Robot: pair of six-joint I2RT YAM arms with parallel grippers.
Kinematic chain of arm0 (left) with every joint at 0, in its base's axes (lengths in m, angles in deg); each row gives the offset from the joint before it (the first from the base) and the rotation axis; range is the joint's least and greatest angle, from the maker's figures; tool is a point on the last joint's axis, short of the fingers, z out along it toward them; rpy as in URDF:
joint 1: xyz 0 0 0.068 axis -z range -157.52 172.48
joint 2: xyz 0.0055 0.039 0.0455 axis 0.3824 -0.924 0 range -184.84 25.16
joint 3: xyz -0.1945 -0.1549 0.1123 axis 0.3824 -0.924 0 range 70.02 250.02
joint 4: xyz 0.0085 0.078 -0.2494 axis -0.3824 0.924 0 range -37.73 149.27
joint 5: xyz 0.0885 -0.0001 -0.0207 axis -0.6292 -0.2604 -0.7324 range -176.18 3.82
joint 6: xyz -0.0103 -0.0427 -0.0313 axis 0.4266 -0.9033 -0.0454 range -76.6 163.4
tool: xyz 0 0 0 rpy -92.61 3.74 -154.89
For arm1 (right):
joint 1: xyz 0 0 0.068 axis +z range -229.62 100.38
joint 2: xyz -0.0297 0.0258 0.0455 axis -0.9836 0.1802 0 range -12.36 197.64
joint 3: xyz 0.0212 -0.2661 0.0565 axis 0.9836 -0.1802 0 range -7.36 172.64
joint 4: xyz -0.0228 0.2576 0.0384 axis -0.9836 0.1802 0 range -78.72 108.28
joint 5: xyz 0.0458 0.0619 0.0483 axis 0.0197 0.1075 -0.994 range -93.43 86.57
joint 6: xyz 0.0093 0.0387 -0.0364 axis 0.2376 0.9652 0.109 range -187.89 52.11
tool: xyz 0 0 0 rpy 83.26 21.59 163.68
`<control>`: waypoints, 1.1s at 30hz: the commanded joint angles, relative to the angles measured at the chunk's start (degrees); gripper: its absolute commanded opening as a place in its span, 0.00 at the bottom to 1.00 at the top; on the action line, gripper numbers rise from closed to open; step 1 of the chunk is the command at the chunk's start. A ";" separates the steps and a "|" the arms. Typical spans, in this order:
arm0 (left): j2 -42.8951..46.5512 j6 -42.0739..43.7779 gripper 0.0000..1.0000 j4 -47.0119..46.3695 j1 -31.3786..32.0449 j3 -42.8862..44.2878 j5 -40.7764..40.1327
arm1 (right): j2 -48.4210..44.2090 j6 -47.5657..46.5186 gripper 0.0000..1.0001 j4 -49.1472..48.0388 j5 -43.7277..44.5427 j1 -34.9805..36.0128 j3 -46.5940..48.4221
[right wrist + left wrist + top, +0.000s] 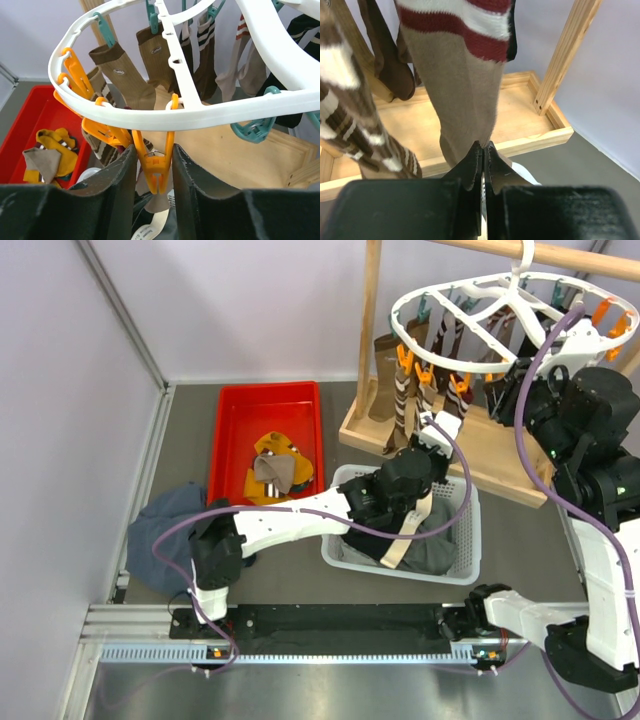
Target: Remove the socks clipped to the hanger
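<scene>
The white oval hanger [447, 285] hangs from the wooden rack's pole, with several socks [405, 390] clipped round its rim. My left gripper [483, 146] is shut on the lower end of a hanging tan sock [465, 90] with red and white stripes. A brown-white striped sock [350, 120] hangs to its left. In the top view the left gripper [437, 430] reaches up under the hanger's near rim. My right gripper [153, 147] is partly open round an orange clip [154, 172] under the hanger's rim [200, 115]. Both fingers touch the clip's handles, and the clip's own tips are closed.
A red tray [230, 420] at the left holds mustard and grey-brown socks [275, 465]. A white basket [465, 540] with dark clothes stands under my left arm. The wooden rack's base [530, 140] lies below the socks. A blue-grey garment [165, 525] lies at the near left.
</scene>
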 commanded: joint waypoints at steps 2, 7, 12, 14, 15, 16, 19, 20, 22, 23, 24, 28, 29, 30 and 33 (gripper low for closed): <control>5.00 0.11 0.00 -3.31 -0.06 -2.60 1.06 | -1.93 1.46 0.36 1.56 -1.91 -0.39 2.08; 7.11 -0.50 0.00 -4.37 0.03 -5.33 2.29 | -2.11 1.98 0.48 4.72 -4.19 -0.39 5.24; 9.22 -0.94 0.00 -6.21 0.12 -7.97 3.52 | -2.72 3.47 0.55 6.75 -7.69 -0.48 7.96; 10.01 -0.94 0.00 -7.18 0.12 -9.11 4.14 | -2.72 3.92 0.57 6.31 -11.38 -0.39 8.32; 10.19 -0.86 0.00 -7.44 0.20 -9.38 4.40 | -2.37 4.35 0.57 6.13 -12.80 -0.39 8.76; 10.71 -0.85 0.00 -7.62 0.12 -9.64 4.58 | -1.93 4.62 0.58 5.96 -13.94 -0.39 9.11; 11.50 -1.03 0.00 -7.88 0.46 -10.00 5.81 | 0.70 4.80 0.59 7.18 -15.27 -0.39 11.30; 11.59 -1.03 0.00 -7.80 0.55 -9.91 6.16 | 1.23 4.80 0.59 7.44 -15.45 -0.39 12.18; 11.59 -0.86 0.00 -7.54 0.90 -9.65 6.34 | 2.89 4.97 0.59 7.53 -15.97 -0.39 12.80; 11.59 -0.77 0.00 -7.53 1.08 -9.56 6.25 | 3.43 5.23 0.59 7.62 -16.06 -0.39 13.33; 11.68 -0.68 0.00 -7.53 1.17 -9.56 6.16 | 3.69 5.67 0.59 7.54 -16.15 -0.31 13.24; 11.42 -0.42 0.00 -7.62 1.61 -9.38 6.25 | 4.66 5.85 0.58 5.96 -16.24 -0.31 12.89; 11.50 -0.33 0.00 -7.62 1.70 -9.38 6.25 | 4.75 5.76 0.58 5.61 -16.33 -0.30 12.72; 11.51 -0.24 0.00 -7.62 1.70 -9.38 6.25 | 4.84 5.59 0.58 5.43 -16.24 -0.22 12.63; 11.33 -0.06 0.00 -7.62 1.87 -9.12 6.07 | 4.84 4.97 0.58 4.29 -15.80 0.13 12.19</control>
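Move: The striped sock hangs from an orange clip about 5 cm to the right hand's left, 1 cm farther out and 1 cm higher. From the left hand, already shut on the sock's toe, that clip is some 15 cm up and 3 cm ahead. An empty orange clip sits between the right fingers. Along the ring, a third orange clip is about 11 cm left and 3 cm ahead of the right hand. The striped sock's toe stays pinched in the left fingers, drawn back about 4 cm and slightly left and up. Meanwhile the right fingers open wider and come free of the empty clip. The right hand backs off about 5 cm, rising and swinging left with some 15 degrees of counter-clockwise turn, then reaches forward and down towards the sock's orange clip, fingers still open. ##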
